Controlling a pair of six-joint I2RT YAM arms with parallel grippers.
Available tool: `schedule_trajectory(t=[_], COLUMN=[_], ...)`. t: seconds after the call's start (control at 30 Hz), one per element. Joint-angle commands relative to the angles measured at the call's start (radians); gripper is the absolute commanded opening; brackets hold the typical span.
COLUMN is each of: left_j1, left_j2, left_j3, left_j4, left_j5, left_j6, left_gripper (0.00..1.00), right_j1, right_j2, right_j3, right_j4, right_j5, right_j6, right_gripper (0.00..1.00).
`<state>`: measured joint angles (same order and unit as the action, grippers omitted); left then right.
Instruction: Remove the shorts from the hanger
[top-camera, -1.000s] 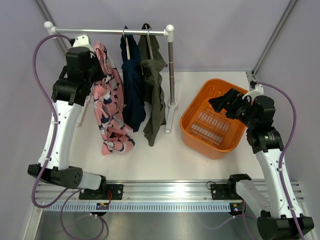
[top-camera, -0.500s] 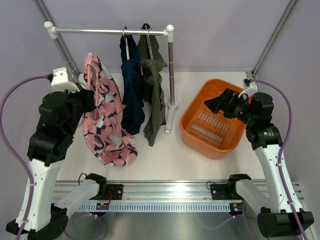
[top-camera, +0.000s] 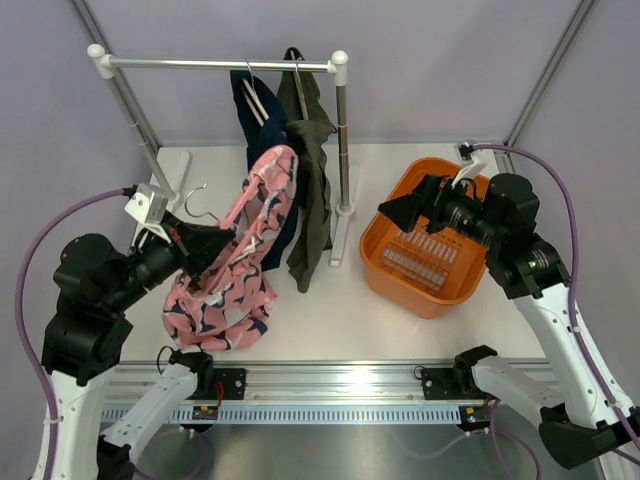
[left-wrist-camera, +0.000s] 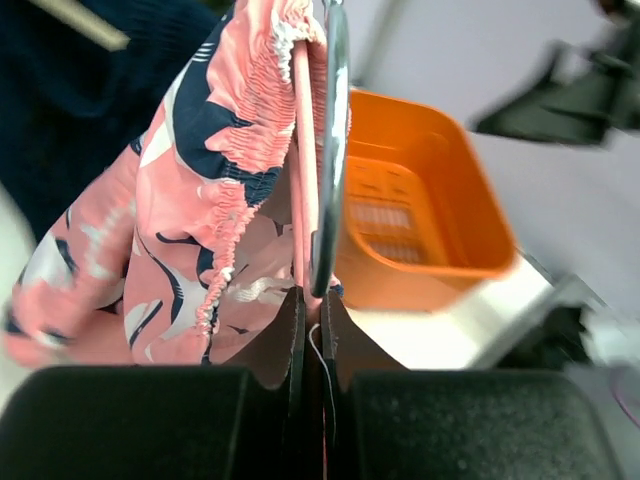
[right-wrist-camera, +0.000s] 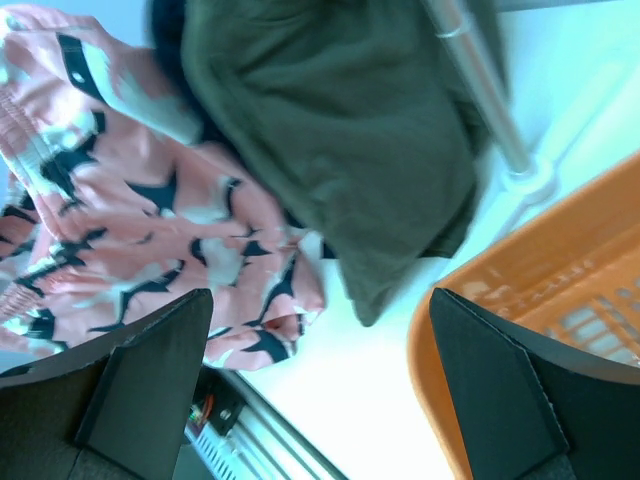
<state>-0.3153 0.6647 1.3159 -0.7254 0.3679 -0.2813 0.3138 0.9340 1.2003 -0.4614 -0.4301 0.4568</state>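
Note:
My left gripper (top-camera: 212, 246) is shut on the hanger of the pink blotched shorts (top-camera: 238, 268), held off the rail, low in front of the rack. In the left wrist view the jaws (left-wrist-camera: 312, 295) pinch the pink hanger beside its metal hook. The navy shorts (top-camera: 250, 108) and the olive shorts (top-camera: 312, 180) hang from hangers on the rail (top-camera: 200, 63). My right gripper (top-camera: 398, 210) is open and empty above the basket's left rim. Its wrist view (right-wrist-camera: 335, 385) shows the pink shorts (right-wrist-camera: 130, 200) and the olive shorts (right-wrist-camera: 340, 120).
An orange basket (top-camera: 395, 272) stands on the table right of the rack; its rim shows in the right wrist view (right-wrist-camera: 450, 330). The rack's right post (top-camera: 343, 140) and foot stand between the shorts and the basket. The left post (top-camera: 135, 120) slants down behind my left arm.
My left arm has pulled the pink shorts off the rail and toward the front, then right. My right gripper has moved left toward the rack.

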Motion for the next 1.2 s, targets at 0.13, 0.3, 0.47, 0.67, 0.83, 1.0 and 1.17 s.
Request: schedule_trajectory(t=[0.13,0.3,0.47,0.67,0.83,1.0,1.17], left_j1=[-0.004,-0.004,-0.004,-0.019,-0.05,-0.062,-0.07], left_j2=[-0.011,0.038,0.081,0.124,0.141,0.147,0.148], left_j3=[-0.015,-0.082,-0.144,-0.185,-0.182,-0.178,-0.176], left_j4=[0.13,0.119,0.155,0.211,0.227,0.228,0.227], left_j5=[0.399,0.359,0.299,0.256,0.238,0.232,0.233], left_j6=[0.037,0.045,0.025,-0.028,-0.035,-0.033,-0.033], left_gripper=[0.0,0.0,0.0,0.0,0.0,0.0,0.0], right_j1=[0.257,0.398,0.499,0.576,0.608,0.633,0.637], right_j2=[0.064,0.161,0.241,0.325,0.397,0.465,0.497], right_j3=[0.131,0.171,0.238,0.309,0.361,0.409,0.433], right_j4=[0.02,0.021,-0.012,-0.051,-0.089,-0.125,-0.144], right_j5=[0.132,0.227,0.35,0.51,0.616,0.683,0.732], right_j6=[0.013,0.019,0.006,-0.003,-0.01,-0.021,-0.018], right_gripper=[0.99,0.99,0.98,0.93,0.87,0.84,0.75])
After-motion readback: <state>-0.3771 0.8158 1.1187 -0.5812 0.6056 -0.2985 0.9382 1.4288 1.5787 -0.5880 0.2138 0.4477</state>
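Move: The left hand already holds the hanger by its neck, and the shorts' waistband end on the hanger's free arm lies about 12 cm ahead, 11 cm to its right and some 5 cm above. From the open right hand that waistband end is roughly 24 cm to the left, 5 cm ahead and 5 cm higher. The olive trousers hang some 17 cm ahead and 18 cm left of the right hand; the orange bin sits about 14 cm ahead, 9 cm right, far below. Keeping its pinch on the hanger neck, the left hand backs off about 4 cm, then comes forward again, sinking and carrying the shorts rightward as it turns some 15 degrees clockwise and tips down. The right hand sweeps about 15 cm left to meet them, late sinks a little, rolls its left side down and starts closing around the waistband end, not yet shut. ##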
